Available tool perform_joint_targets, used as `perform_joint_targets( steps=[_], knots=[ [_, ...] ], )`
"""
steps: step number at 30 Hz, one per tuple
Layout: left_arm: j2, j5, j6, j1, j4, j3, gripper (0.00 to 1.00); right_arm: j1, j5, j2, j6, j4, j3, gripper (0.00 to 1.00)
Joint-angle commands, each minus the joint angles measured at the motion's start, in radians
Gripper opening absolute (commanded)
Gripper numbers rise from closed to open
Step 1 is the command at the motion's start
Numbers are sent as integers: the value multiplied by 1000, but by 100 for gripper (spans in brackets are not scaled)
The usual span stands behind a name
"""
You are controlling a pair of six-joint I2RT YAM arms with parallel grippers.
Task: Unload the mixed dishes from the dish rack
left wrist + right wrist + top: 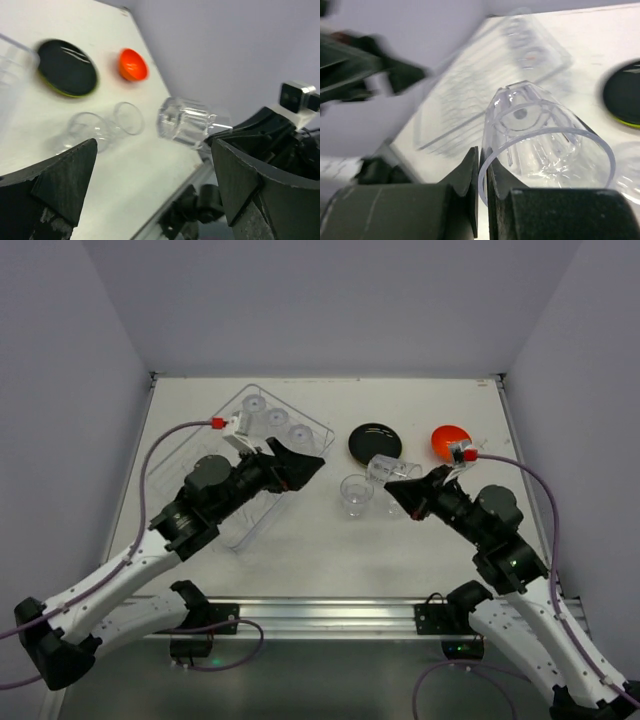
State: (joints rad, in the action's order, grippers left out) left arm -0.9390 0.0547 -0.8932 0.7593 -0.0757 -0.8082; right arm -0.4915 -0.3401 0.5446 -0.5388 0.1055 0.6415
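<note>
The dish rack (245,530) lies at the left of the table with three clear cups (277,418) in its far end. My left gripper (315,464) hovers open at the rack's right edge, with nothing between its fingers (75,170). My right gripper (393,486) is shut on the rim of a clear cup (384,470), which is lifted and tilted on its side (540,130). Another clear cup (356,492) stands on the table beside it; the left wrist view shows two cups there (90,131) (129,118). The black plate (375,442) lies on a lime-green plate whose rim shows (60,91). The orange-red bowl (448,440) sits to the right.
Grey walls enclose the table on three sides. The metal rail (330,615) with both arm bases runs along the near edge. A purple cable (165,440) loops over the rack's left side.
</note>
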Motion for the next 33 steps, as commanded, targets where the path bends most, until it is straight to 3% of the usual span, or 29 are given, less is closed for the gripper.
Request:
perform_joint_targets(
  steps=[1, 2, 5, 8, 13, 17, 27, 33],
  knots=[
    [123, -392, 213, -3, 480, -117, 100, 11, 525, 18, 82, 438, 144, 0],
    [140, -448, 230, -3, 566, -126, 100, 16, 641, 50, 83, 482, 182, 0],
    [167, -499, 313, -5, 698, -155, 100, 82, 728, 162, 97, 609, 251, 0],
    [158, -565, 375, -5, 780, -140, 100, 232, 665, 276, 140, 668, 303, 0],
    [195, -607, 389, -5, 740, -17, 100, 373, 653, 517, 175, 694, 357, 0],
    [212, -599, 418, -5, 699, -8, 100, 384, 613, 688, 188, 707, 409, 0],
    [255, -599, 430, -5, 692, 18, 100, 386, 492, 836, 178, 596, 397, 0],
    [258, -602, 428, -3, 692, 21, 100, 384, 504, 919, 178, 569, 402, 0]
  ],
)
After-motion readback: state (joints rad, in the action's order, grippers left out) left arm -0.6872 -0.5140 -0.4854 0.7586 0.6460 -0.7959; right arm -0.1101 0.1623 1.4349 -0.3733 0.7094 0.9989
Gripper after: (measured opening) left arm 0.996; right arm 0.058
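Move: The right hand holds a clear glass by its rim, on its side, bound for the free table spot roughly 9 cm ahead, 20 cm to its right and 25 cm down; two glasses stand about 9 cm ahead, one 6 cm right and one 6 cm left, with the black plate 26 cm straight ahead and the red bowl 26 ahead, 21 right. The empty left hand has the nearest rack glass 20 cm straight ahead and 25 below, and the rack's near corner 6 cm back, 16 left and 30 below. The right hand keeps its pinch on the glass rim and swings it right, clear of the two standing glasses, about 18 cm right and 10 cm forward while sinking some 21 cm, the wrist tipping from level to steeply down so the glass comes upright at the end of their row, still going down at the last. Meanwhile the left hand, fingers staying wide open, draws off left about 17 cm, then sinks some 10 cm to above the rack's near corner, rolling and turning counter-clockwise until its fingers point forward and partly down. ##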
